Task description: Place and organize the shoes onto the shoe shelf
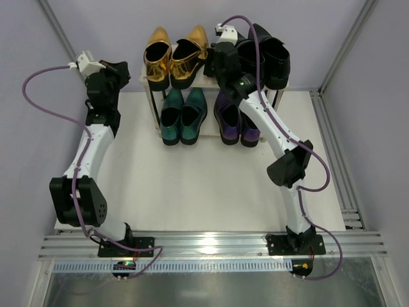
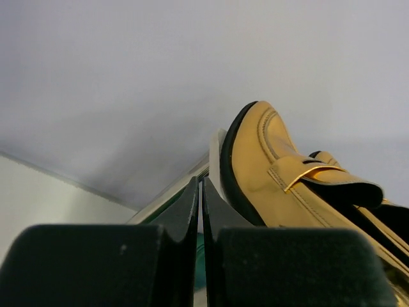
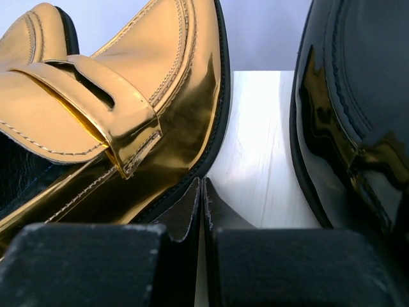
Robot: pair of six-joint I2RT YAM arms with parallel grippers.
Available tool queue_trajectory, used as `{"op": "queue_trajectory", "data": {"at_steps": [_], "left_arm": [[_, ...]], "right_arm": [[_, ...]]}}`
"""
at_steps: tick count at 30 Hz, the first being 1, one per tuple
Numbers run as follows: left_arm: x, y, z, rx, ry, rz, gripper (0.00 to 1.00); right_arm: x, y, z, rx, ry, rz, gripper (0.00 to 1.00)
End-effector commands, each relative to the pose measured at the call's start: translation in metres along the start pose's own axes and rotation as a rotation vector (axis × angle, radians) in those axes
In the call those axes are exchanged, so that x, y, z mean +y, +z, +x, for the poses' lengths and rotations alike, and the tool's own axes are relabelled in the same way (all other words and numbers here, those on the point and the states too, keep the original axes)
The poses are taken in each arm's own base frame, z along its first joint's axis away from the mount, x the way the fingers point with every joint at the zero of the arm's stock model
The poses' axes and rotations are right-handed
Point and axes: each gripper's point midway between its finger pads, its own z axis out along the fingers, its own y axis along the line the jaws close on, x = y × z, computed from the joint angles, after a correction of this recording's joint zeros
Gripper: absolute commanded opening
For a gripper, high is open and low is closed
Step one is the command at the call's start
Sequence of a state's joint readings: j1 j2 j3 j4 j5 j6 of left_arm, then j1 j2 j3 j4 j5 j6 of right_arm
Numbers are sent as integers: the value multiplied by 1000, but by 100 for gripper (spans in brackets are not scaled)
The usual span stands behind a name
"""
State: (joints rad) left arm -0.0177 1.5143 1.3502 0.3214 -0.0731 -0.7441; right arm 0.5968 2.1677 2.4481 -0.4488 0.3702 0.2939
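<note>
The shoe shelf [image 1: 209, 79] stands at the back of the table. A gold pair [image 1: 172, 57] and a black pair [image 1: 270, 54] sit on its top board; a teal pair [image 1: 183, 116] and a purple pair [image 1: 233, 121] sit below. My right gripper [image 1: 217, 56] hovers low over the top board, shut and empty, between the gold shoe [image 3: 147, 96] and the black shoe [image 3: 358, 96], over bare cream board [image 3: 255, 141]. My left gripper [image 1: 126, 70] is shut and empty at the shelf's left end, beside a gold shoe [image 2: 281, 173].
Grey walls close in behind and beside the shelf. An aluminium rail [image 1: 348, 192] runs along the table's right edge. The white tabletop [image 1: 192, 185] stretches between the shelf and the arm bases.
</note>
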Motion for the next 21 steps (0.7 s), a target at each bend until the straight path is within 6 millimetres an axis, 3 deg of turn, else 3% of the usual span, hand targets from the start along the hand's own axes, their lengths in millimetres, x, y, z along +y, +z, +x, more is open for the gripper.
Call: {"op": "queue_trajectory", "data": {"at_steps": [1,9,21], "left_arm": [[-4,18,3,3,8,45,1],[-13,40,22,61,-31,120,0],[-29,34,22,83,-56,181,0]], "right_arm": [[17,12,1,-16,-5,-112,4],[42,18,5,-18,1,-279,4],[71,2,12,2,4,-381,4]]}}
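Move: Roughly 7 cm to the right hand's left, 2 cm back and 3 cm higher, is the middle of the right gold shoe; the left gold shoe is some 18 cm left and 2 cm back, the left black shoe about 11 cm right and 2 cm back. From the left hand, the left gold shoe lies about 10 cm right, 2 cm ahead, roughly level in height; the right gold shoe is 20 cm right and 2 cm ahead. Still against the right gold shoe's inner side towards the toe, the right hand's shut fingertips push it about 3 cm left and 2 cm forward, swinging some 15 degrees counter-clockwise. The shut left hand reaches 5 cm forward and 3 cm right towards the left gold shoe's outer side, dipping and then partly rising, and turns slightly clockwise. ##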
